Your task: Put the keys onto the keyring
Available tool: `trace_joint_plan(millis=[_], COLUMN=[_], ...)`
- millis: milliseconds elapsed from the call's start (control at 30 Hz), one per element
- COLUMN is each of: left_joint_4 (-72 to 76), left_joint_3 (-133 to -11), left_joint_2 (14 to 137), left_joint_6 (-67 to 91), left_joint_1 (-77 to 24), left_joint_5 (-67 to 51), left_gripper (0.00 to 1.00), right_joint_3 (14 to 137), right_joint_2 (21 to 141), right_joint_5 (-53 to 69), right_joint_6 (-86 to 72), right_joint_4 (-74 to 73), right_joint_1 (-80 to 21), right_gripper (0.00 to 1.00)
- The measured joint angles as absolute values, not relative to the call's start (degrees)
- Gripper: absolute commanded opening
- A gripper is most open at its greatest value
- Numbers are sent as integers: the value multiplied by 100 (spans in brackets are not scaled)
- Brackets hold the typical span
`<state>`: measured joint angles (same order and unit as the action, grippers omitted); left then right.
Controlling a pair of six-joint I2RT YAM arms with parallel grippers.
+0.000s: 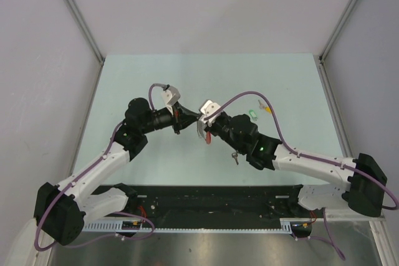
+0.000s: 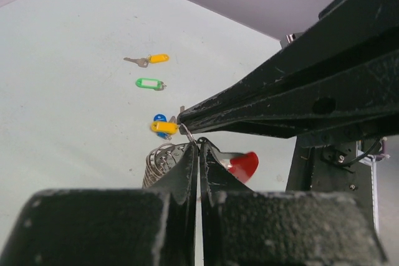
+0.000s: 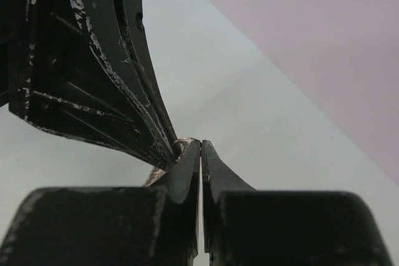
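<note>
The keyring hangs above the table between both grippers; its grey coil and red tag show on either side of my left gripper, which is shut on it. My right gripper is shut too, tip to tip with the left one, pinching a thin wire loop of the keyring. From above, the left gripper and right gripper meet, with the red tag dangling below. Lying on the table are a blue-and-yellow key, a green key, a yellow key and a black-headed key.
The pale green table is bounded by grey walls on three sides. The right arm's fingers cross the left wrist view, and the left arm's fingers fill the upper left of the right wrist view.
</note>
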<state>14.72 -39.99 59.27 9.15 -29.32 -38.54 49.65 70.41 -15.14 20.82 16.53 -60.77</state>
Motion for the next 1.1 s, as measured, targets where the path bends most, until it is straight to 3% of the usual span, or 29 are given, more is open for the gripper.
trace_joint_plan(millis=[167,467,567,767,933,1100], left_joint_4=[1494,1417,1409,1404,1402,1406], left_joint_3=[-3997,-3994,-3994,-3994,-3994,-3994], left_joint_2=[5927,5876,5854,5850,5850,5850], left_joint_6=[1068,1083,1046,987,847,729], left_joint_1=[-2943,-2993,-3000,-2976,-2930,-2910], left_joint_5=[-3752,-3444,-3306,-3256,-3356,-3553], left_gripper=[0,0,0,0,0,0], right_joint_3=[4984,4995,4995,4995,4998,4998], right_joint_2=[7389,7437,7229,6624,6217,6045], right_joint_5=[-2552,-3107,-3004,-2475,-1887,-1157], right_joint_6=[2458,2554,2421,2034,1584,1199], right_joint_4=[2141,2224,1970,1490,1044,720], right_joint_1=[-6490,-6700,-6720,-6608,-6058,-5537], right_gripper=[0,19,27,30,38,38])
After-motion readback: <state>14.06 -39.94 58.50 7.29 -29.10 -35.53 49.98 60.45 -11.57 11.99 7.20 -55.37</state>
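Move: The keyring's thin wire ring is in the closed fingertips of both hands: right at the right hand point, and about 1 cm ahead and 1 cm to the right of the left one. Its grey-and-red body hangs some 6 cm below the left hand. On the table, about 22 cm below the right hand, the blue-and-yellow-tagged keys lie roughly 15 cm right and 5 cm ahead, the black-tagged key 14 cm right and 4 cm back. Keep the left gripper shut on the keyring, easing it about 1 cm forward. With the right fingers still pinching the wire ring, twist on clockwise about 10 degrees, then open them to let go. Draw back and up away from the ring, then swing right, the fingers opening further, to finish some 4 cm right and 3 cm higher. ##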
